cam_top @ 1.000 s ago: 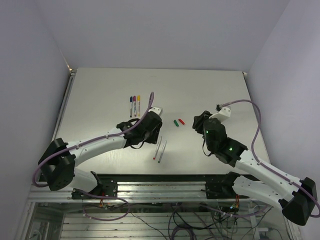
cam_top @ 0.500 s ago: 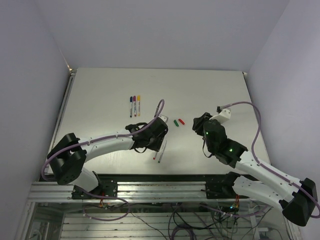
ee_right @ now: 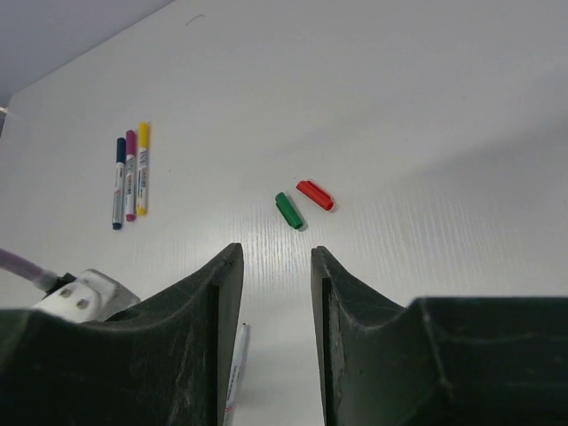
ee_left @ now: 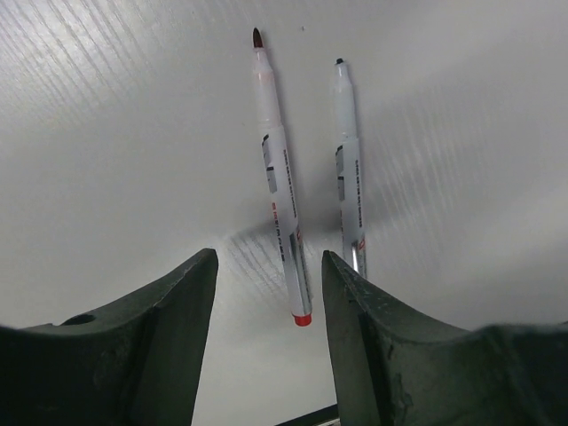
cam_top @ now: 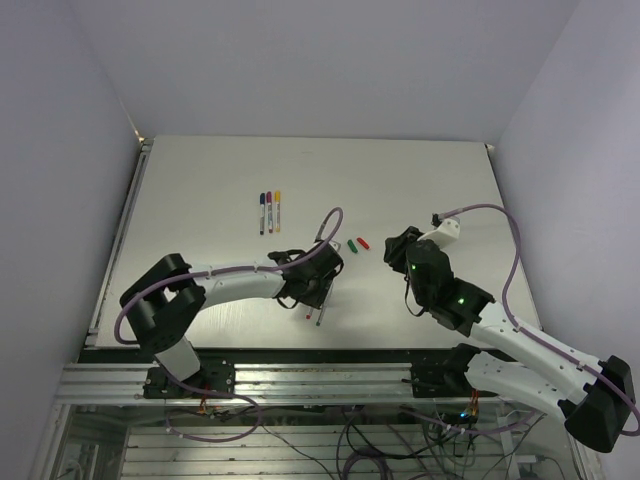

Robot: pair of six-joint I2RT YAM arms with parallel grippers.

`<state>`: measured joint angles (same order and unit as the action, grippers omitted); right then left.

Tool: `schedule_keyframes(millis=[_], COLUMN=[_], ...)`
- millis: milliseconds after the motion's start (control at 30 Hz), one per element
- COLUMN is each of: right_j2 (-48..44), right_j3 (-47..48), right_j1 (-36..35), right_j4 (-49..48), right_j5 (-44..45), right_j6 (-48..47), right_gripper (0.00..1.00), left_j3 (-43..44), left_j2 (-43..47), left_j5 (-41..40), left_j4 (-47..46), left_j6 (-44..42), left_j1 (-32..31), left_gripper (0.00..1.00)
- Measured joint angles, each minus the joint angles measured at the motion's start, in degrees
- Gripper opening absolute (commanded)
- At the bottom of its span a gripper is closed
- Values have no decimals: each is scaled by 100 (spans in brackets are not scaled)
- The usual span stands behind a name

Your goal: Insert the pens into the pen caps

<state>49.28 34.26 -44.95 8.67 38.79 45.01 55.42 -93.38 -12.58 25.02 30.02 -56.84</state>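
Observation:
Two uncapped pens lie side by side on the white table. One is red-tipped (ee_left: 282, 177) and the other dark-tipped (ee_left: 349, 169); from above their near ends (cam_top: 314, 312) poke out under my left gripper (cam_top: 318, 292). That gripper (ee_left: 268, 257) is open just above them, with the red pen's rear end lying between its jaws. A green cap (ee_right: 288, 210) and a red cap (ee_right: 314, 194) lie loose ahead of my right gripper (ee_right: 275, 253), which is open with nothing between its fingers. From above, the caps (cam_top: 357, 244) sit just left of the right gripper (cam_top: 397, 245).
Three capped pens, with blue, magenta and yellow caps (cam_top: 269, 211), lie in a row at the back left, also seen in the right wrist view (ee_right: 130, 173). The left arm's wrist (ee_right: 84, 297) shows at the lower left of that view.
The left arm has swung right and towards the near edge, coming down over the two uncapped pens with its jaws spreading wider. The right arm has stayed nearly still.

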Motion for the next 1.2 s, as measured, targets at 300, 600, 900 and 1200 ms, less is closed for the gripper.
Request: schedule_keyframes(millis=[300, 600, 900, 1200], right_j2=[0, 59, 15, -133], right_j3=[-20, -37, -131, -214], right_j1=[0, 0, 0, 0], right_j4=[-28, -68, -61, -59], right_j5=[-4, -44, -22, 46], right_j6=[-2, -7, -7, 13], right_gripper=[36, 35, 35, 35], left_j3=[0, 332, 684, 673], left_j2=[-356, -651, -938, -973], left_j5=[-2, 2, 157, 142], left_j4=[-7, 173, 319, 302], left_j6=[-9, -155, -328, -339], left_j1=[0, -7, -4, 0], left_gripper=[58, 56, 49, 25])
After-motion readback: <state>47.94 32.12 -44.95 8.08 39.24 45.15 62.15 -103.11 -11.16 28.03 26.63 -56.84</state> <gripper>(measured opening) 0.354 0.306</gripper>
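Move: The red pen lies just under the left hand's open fingers, its middle about 2 cm ahead, 2 cm to the right and 3 cm below. The black pen lies beside it, its middle about 1 cm ahead of that hand and 4 cm to its right; farther out are the green cap, some 16 cm ahead and 11 cm right, and the red cap, 17 cm ahead and 14 cm right. From the right hand the red pen is about 14 cm left, 2 cm back and 18 cm below. The red pen is straddled and then pinched across its barrel, a little behind its middle: the left hand sinks about 2 cm, shifts roughly 1 cm to its right over the pen, then stays low while the half-open fingers close on both sides of it. The wrist tilts only some 5 degrees on the way. ##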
